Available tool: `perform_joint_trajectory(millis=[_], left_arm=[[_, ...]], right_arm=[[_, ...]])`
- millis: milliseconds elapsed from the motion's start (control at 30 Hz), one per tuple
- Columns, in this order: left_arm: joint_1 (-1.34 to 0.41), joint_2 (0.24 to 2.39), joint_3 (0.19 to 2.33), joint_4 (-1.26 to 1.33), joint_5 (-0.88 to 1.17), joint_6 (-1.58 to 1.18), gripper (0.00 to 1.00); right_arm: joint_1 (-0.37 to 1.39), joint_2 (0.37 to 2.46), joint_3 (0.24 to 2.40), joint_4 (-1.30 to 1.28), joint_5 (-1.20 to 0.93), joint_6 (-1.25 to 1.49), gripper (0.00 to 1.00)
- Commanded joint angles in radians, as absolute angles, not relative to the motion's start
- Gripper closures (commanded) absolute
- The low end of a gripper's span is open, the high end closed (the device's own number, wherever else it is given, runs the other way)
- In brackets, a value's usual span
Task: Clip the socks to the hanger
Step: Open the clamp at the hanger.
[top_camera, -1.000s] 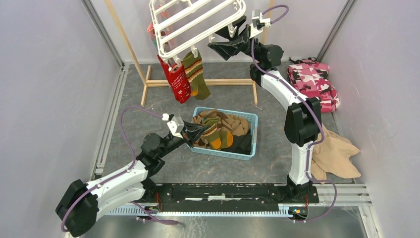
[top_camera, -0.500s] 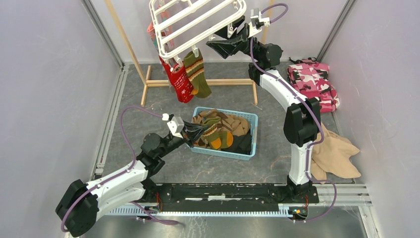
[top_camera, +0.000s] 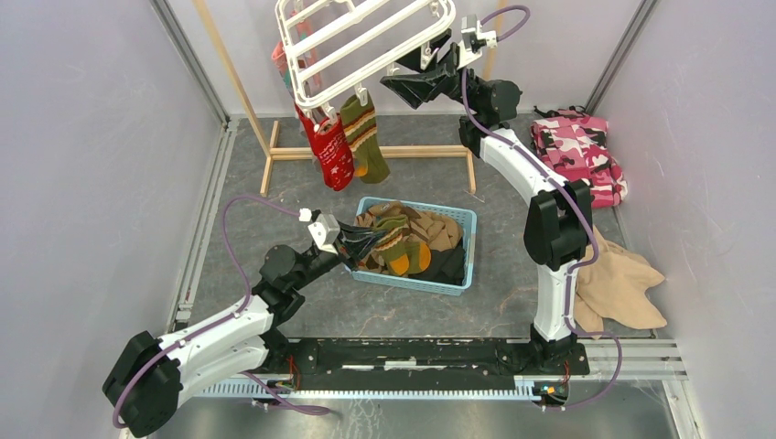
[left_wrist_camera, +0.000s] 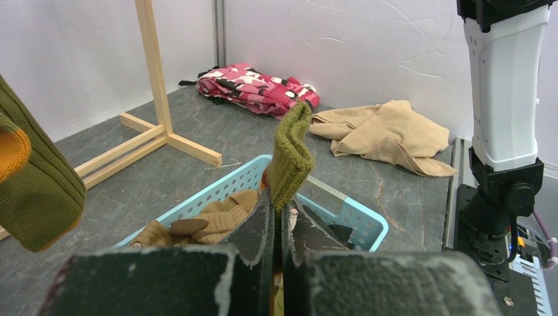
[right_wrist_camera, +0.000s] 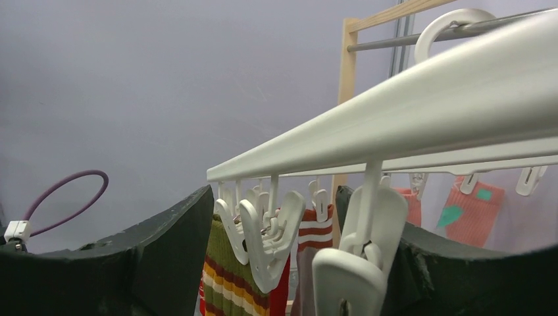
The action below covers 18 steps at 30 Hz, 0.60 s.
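Note:
My left gripper (top_camera: 366, 240) (left_wrist_camera: 281, 205) hangs over the near left end of the blue basket (top_camera: 468, 222), shut on an olive green sock (left_wrist_camera: 290, 155) whose cuff stands up above the fingers. Brown and black clothes lie heaped in the basket. My right gripper (top_camera: 409, 80) (right_wrist_camera: 275, 197) is raised to the right rim of the white hanger (top_camera: 366, 37) (right_wrist_camera: 428, 105), open, with dangling clips (right_wrist_camera: 270, 243) between its fingers. A red sock (top_camera: 330, 153) and an olive striped sock (top_camera: 363, 137) hang clipped at the hanger's near corner.
The wooden frame stand (top_camera: 375, 152) carries the hanger at the back. A pink camouflage cloth (top_camera: 581, 151) lies at the back right, and a beige cloth (top_camera: 622, 283) lies right of the right arm. A coral sock (top_camera: 279, 57) hangs behind the hanger's left side.
My right gripper has edged a little left and up along the hanger's rim, and the red hanging sock has swung slightly. The left arm has stayed still with its sock.

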State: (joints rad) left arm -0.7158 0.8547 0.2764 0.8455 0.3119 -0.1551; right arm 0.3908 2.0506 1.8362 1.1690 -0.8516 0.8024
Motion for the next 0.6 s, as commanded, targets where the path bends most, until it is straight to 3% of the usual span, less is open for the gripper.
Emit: perform_joint_trajectory(millis=[0,200,400,567], left_arm=[[-0.718,0.845,0.318,0.882,0.305,-0.125,0.98],[-0.717,0.841,0.317,0.883,0.307,-0.126,0.98],[-0.718,0.835,0.33,0.882,0.304,-0.129,0.98],[-0.717,0.843,0.365,0.872,0.289,-0.126,0.98]], right_arm=[[0.395,2.047,1.869,1.184,-0.851,0.805,0.27],[0.395,2.044,1.87,1.181,-0.855,0.805,0.37],[0.396,2.033,1.868,1.171,-0.859,0.807,0.65],[0.395,2.016,1.857,1.153,-0.859,0.799,0.76]])
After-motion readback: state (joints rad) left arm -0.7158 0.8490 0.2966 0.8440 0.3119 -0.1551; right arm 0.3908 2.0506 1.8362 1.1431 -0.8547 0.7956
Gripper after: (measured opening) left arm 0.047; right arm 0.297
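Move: The empty clamp on the hanger's near edge hangs between the right gripper's spread fingers, about level with the hand point and some 2 cm ahead, closer to the forward finger. The hanger rail runs about 5 cm above and 2 ahead; the next clamp is about 7 cm left and 1 back. The hung green sock is roughly 12 cm left, 4 back and 12 below. From the left gripper, the empty clamp is about 24 cm ahead, 8 right and 22 above. Hold the right gripper nearly in place at the hanger, letting it sink only about half a centimetre, and close its fingers from about three quarters open to under a third, so they pinch the clamp's handles from front and back. Keep the left gripper shut on its sock over the basket and start lifting it, about 1 cm. ##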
